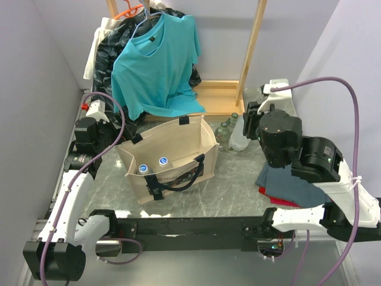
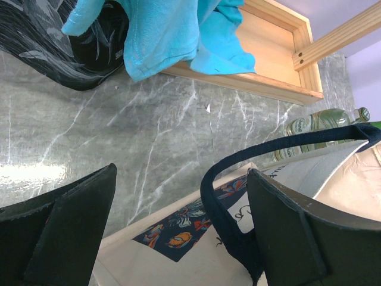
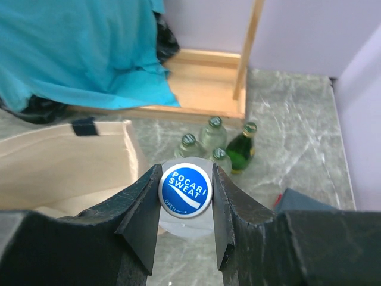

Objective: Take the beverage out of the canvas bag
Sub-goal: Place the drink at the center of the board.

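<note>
The beige canvas bag [image 1: 172,156] stands open in the middle of the table. Two blue-capped beverage bottles [image 1: 143,168] stand upright inside it. My right gripper [image 3: 186,174] is shut on the blue Pocari Sweat cap of a third, translucent beverage bottle [image 3: 186,189]. That bottle [image 1: 238,140] hangs outside the bag, just right of its far right corner. My left gripper [image 2: 181,173] is open at the bag's far left side, above its flower-printed side [image 2: 178,235]. A black strap handle [image 2: 220,214] loops against the right finger, and nothing is held.
Several glass bottles [image 3: 243,149] stand on the table just beyond the held bottle. A wooden rack [image 1: 253,47] at the back carries a teal T-shirt [image 1: 155,59] and a black patterned garment [image 1: 110,47]. Folded dark blue cloth [image 1: 286,182] lies at the right.
</note>
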Robot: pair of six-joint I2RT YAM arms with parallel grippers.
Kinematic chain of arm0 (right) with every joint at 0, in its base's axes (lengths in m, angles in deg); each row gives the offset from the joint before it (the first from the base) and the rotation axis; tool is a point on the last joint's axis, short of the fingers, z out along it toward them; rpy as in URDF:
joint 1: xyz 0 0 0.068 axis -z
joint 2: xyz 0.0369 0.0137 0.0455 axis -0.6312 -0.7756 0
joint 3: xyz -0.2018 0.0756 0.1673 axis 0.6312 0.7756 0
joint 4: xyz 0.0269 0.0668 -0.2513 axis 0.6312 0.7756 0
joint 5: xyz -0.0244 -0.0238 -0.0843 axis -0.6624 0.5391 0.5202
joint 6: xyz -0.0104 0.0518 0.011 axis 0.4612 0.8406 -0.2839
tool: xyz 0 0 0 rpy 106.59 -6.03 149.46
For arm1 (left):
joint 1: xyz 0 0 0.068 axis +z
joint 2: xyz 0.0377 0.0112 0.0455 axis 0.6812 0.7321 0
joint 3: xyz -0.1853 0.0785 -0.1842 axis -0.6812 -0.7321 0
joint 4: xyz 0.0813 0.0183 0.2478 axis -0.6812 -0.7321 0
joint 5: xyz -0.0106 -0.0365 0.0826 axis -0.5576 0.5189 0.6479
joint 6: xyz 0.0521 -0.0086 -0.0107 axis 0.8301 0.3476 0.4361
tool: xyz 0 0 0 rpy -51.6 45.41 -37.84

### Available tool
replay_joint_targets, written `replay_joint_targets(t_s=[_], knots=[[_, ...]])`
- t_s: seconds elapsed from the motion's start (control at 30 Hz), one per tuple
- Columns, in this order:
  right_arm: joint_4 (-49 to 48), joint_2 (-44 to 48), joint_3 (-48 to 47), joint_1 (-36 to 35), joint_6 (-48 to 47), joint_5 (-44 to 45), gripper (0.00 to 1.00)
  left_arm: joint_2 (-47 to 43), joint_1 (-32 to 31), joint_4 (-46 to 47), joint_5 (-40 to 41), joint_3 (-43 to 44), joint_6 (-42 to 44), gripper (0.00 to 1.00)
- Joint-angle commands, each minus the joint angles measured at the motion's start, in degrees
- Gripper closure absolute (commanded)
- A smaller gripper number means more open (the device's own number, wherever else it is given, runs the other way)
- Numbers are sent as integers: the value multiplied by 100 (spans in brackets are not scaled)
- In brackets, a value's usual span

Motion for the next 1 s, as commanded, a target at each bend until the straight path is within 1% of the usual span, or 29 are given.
replay_joint_targets(t_s=[0.0, 0.1, 0.13, 0.17, 0.27, 0.6, 0.83, 0.87, 0.97], knots=[[-634, 419, 466, 113, 507, 531, 100, -61, -7, 218, -131, 128, -5, 4], [-696, 648, 880, 358, 788, 364, 100, -96, -7, 218, -158, 101, -5, 4], [-713, 744, 977, 542, 824, 268, 100, -105, -7, 210, -166, 93, 12, 4], [-731, 762, 1117, 657, 885, 6, 100, -105, -7, 201, -167, 84, 4, 4], [-705, 798, 1364, 973, 947, -243, 100, -123, -7, 218, -175, 49, -5, 4], [-1135, 701, 1979, 1404, 815, -840, 100, -132, -7, 184, -167, 40, 30, 4], [-2013, 728, 2769, 1800, 701, -1411, 100, -88, -7, 245, -228, -22, 30, 4], [-2084, 710, 2831, 1844, 701, -1543, 100, -79, -7, 245, -237, -30, 30, 4], [-2120, 552, 2858, 1932, 771, -1579, 100, -70, -7, 245, -237, -31, 48, 4]])
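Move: The right hand holds the Pocari Sweat bottle high up by its capped top. The bare spot of board for it lies about 5 cm ahead of this hand, 1 cm right and roughly 44 cm below. The clear glass bottles stand some 12 cm ahead and 1 cm left, the green bottle about 14 cm ahead and 5 cm right; the canvas bag's middle is level, 19 cm left. From the left hand the spot is about 32 cm right and 4 cm back. Lower the right gripper about 15 cm towards the bare board on the near side of the glass bottles, keeping the fingers shut on the top of the Pocari Sweat bottle. Drift right about 3 cm at first, then ease partly back left and push forward some 4 cm. As it sinks, tip the hand down about 15 degrees. ##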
